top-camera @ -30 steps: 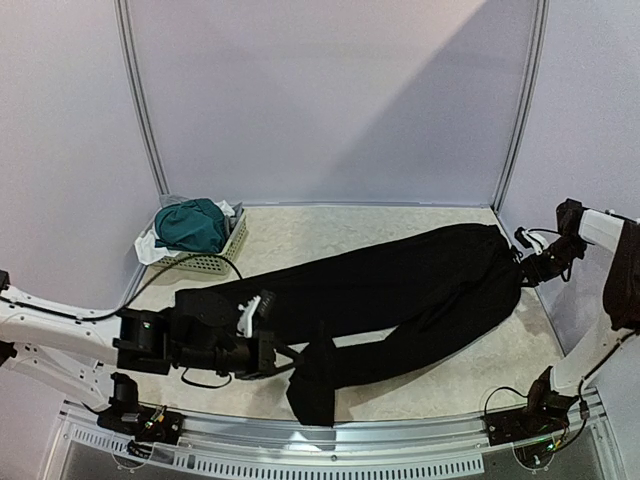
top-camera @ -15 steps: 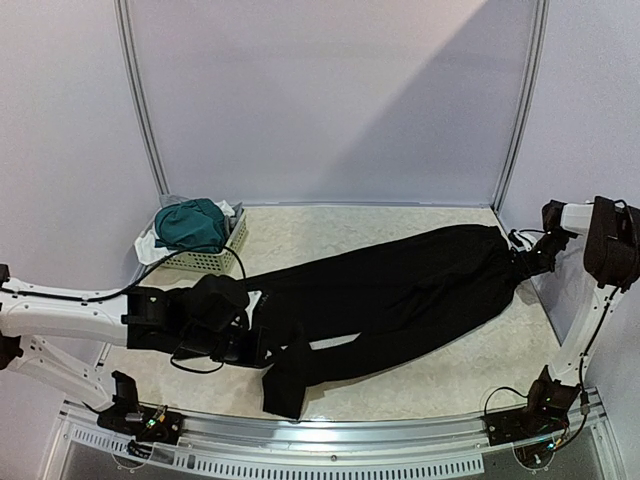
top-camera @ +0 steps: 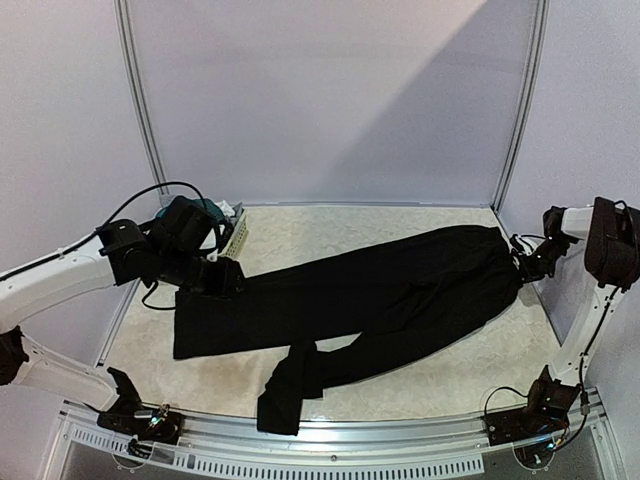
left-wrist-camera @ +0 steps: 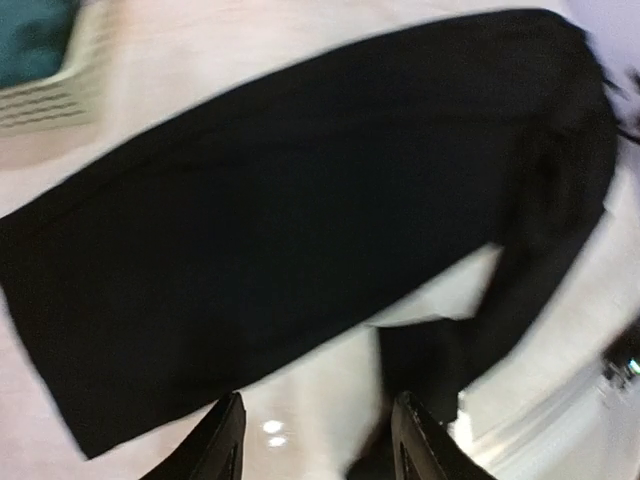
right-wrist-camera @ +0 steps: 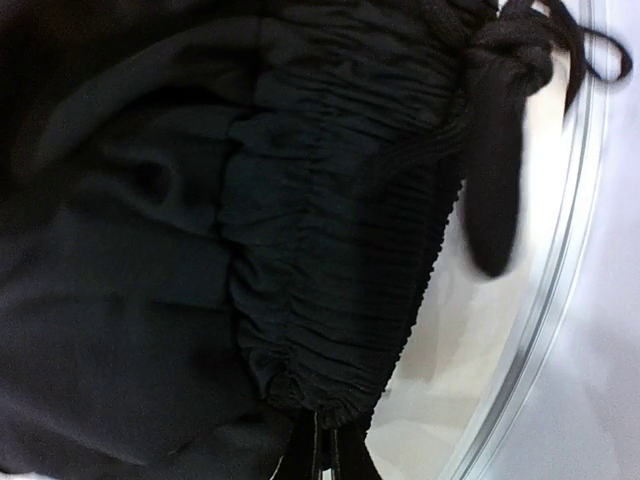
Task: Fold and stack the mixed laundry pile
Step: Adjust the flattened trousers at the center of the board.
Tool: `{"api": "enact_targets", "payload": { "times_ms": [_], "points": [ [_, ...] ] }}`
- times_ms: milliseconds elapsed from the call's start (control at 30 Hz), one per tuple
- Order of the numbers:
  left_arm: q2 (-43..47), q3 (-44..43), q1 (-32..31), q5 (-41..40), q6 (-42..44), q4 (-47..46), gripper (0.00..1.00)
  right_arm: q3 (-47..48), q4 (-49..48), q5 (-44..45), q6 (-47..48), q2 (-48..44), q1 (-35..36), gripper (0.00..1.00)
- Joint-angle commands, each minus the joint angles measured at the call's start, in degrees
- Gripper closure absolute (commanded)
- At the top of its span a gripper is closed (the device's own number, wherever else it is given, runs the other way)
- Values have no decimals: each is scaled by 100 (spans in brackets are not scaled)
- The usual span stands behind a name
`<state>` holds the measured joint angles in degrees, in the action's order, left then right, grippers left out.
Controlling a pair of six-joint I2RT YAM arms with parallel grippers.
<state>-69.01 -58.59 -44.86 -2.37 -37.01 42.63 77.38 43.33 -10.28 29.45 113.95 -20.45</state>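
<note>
Long black trousers (top-camera: 380, 295) lie spread across the table, waistband at the right. One leg (top-camera: 215, 320) lies flat at the left. The other leg (top-camera: 283, 395) is bent toward the front edge. My right gripper (top-camera: 522, 265) is shut on the gathered waistband (right-wrist-camera: 340, 260), its fingers (right-wrist-camera: 322, 450) pinching the hem; the drawstring (right-wrist-camera: 500, 120) dangles beside it. My left gripper (top-camera: 228, 278) hovers open and empty above the left leg; in its wrist view the fingertips (left-wrist-camera: 225, 440) frame bare table. Teal shorts (left-wrist-camera: 30, 35) sit in the basket, mostly hidden behind the left arm in the top view.
A pale perforated basket (top-camera: 238, 235) stands at the back left corner, just behind the left arm. Walls enclose the table on three sides. The metal rail (top-camera: 330, 440) runs along the front edge, close to the bent leg's hem.
My left gripper opened, let go of the trouser leg and swung up and back toward the basket; the leg now lies flatter. My right gripper closed on the waistband.
</note>
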Motion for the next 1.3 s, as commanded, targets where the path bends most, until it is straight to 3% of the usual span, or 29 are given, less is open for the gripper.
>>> {"api": "enact_targets", "payload": {
  "times_ms": [0, 300, 600, 667, 767, 833, 967, 1267],
  "points": [
    [-359, 472, 810, -543, 676, 517, 51, -783, 461, 218, 263, -790, -285, 100],
    [-1602, 353, 1168, -700, 1547, 53, 53, -1582, 925, 450, 819, -2098, -696, 100],
    [-923, 88, 1106, 138, 2153, 228, 51, -1882, 1326, 748, 1387, -2367, -1175, 100],
    [-850, -8, 1086, 319, 2281, 299, 50, -1914, 1543, 766, 1534, -2520, -1186, 91],
    [-990, -299, 1077, 268, 2410, 477, 50, -1635, 1917, 500, 1715, -2860, -1181, 57],
    [-1165, -515, 1056, 273, 2488, 427, 50, -1249, 2162, 124, 1738, -3030, -1176, 48],
    [-1748, -1208, 877, 422, 2536, 149, 50, -271, 2461, -453, 1566, -2847, -878, 44],
    [-3823, -3084, 557, 679, 2327, -29, 54, 978, 1858, -600, 627, -1478, 804, 47]
  ]
}}
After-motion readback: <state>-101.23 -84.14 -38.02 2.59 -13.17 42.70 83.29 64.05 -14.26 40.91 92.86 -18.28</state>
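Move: The right hand already pinches the near part of the trousers' waistband. Bare board for it lies about 15 cm back and 2 cm to the right; the drawstring is roughly 11 cm ahead and 2 cm right, the waistband's far corner some 25 cm straight ahead. The straight leg's lower part lies 3 cm ahead, 8 cm left and 17 cm below the open left hand, the folded leg's end 20 cm back and 7 cm right, the laundry basket 27 cm ahead and 19 cm left. Keeping its pinch on the waistband, the right hand drags it back about 15 cm, then opens, lets go, and swings up and forward over the waist. The open left hand drops about 11 cm and goes left over the straight leg, its fingers turning steeper; contact can't be seen. It rises most of that way again, then heads forward and right above the leg. ##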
